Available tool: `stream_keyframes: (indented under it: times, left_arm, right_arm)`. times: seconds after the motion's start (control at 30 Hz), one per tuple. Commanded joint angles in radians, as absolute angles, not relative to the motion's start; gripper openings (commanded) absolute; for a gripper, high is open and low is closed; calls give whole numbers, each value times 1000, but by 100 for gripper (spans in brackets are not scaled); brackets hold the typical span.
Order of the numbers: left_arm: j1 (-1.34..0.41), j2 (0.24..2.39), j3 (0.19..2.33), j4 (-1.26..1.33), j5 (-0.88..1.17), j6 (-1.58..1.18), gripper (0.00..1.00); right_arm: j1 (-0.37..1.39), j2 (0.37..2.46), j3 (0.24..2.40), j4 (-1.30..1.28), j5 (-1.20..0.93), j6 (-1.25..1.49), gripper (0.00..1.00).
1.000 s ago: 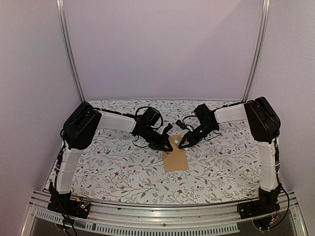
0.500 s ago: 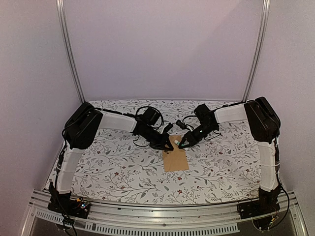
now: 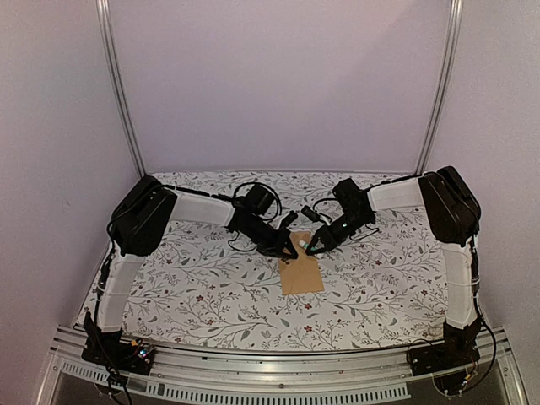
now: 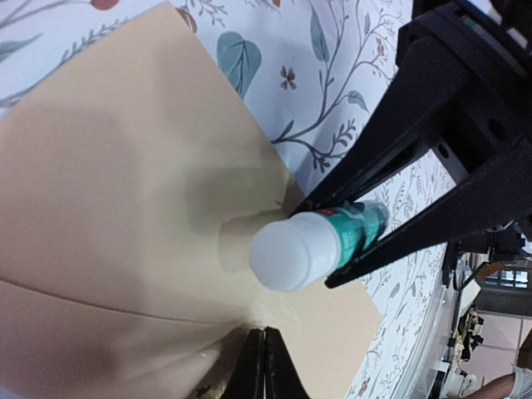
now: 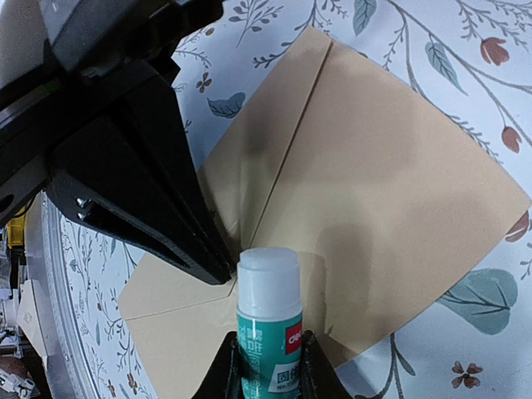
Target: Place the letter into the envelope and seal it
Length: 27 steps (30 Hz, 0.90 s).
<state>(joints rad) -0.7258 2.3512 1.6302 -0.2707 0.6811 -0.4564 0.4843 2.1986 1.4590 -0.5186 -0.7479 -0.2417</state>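
The tan envelope (image 3: 301, 275) lies flat on the floral table between the two arms; it also fills the left wrist view (image 4: 108, 166) and the right wrist view (image 5: 399, 191). My left gripper (image 3: 290, 251) (image 4: 264, 334) is shut with nothing in it, and its tips press on the envelope where the fold lines meet. My right gripper (image 3: 313, 248) (image 5: 268, 339) is shut on a green-and-white glue stick (image 3: 304, 241) (image 4: 316, 243) (image 5: 269, 316). The stick's white end hangs just over the envelope, close to the left fingertips. The letter shows in no view.
A floral cloth (image 3: 194, 287) covers the table. Black cables (image 3: 253, 198) loop behind the left wrist. An aluminium rail (image 3: 270, 371) runs along the near edge, and upright posts (image 3: 118, 84) stand at the back corners before plain walls.
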Motion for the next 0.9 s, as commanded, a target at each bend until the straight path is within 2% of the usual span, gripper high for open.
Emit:
stream_keyframes:
  times: [0.0, 0.13, 0.47, 0.87]
  left_arm:
    - [-748, 2379, 1647, -346, 623, -422, 0]
    - [-747, 2285, 1633, -310, 579, -424, 0]
    - [-751, 2061, 1666, -244, 409, -402, 20]
    - [-782, 1866, 1745, -241, 186, -330, 28]
  right_arm:
    - [473, 2265, 1432, -548, -628, -228, 0]
    - [471, 2203, 1457, -554, -669, -224, 0]
    - [440, 1917, 1462, -616, -799, -315, 0]
    - [349, 1720, 1660, -573, -847, -278, 0]
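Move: The closed envelope lies flat under both hands. Its middle is about 2 cm back and 2 cm to the right of the left fingertips, roughly 1 cm below them; from the right hand it is some 3 cm back, 3 cm to the left and 2 cm lower. The glue stick, still held in the right fingers, sits about 4 cm to the right of the left fingertips, 2 cm farther out and slightly above. Straight up, after a short wait, both hands rise together and speed away from the envelope by some 23 cm, easing a little forward. The left fingertips come free of the flap and part about a quarter as that wrist swings them forward some 35 degrees; the right hand tilts forward less and keeps its grip on the glue stick. ##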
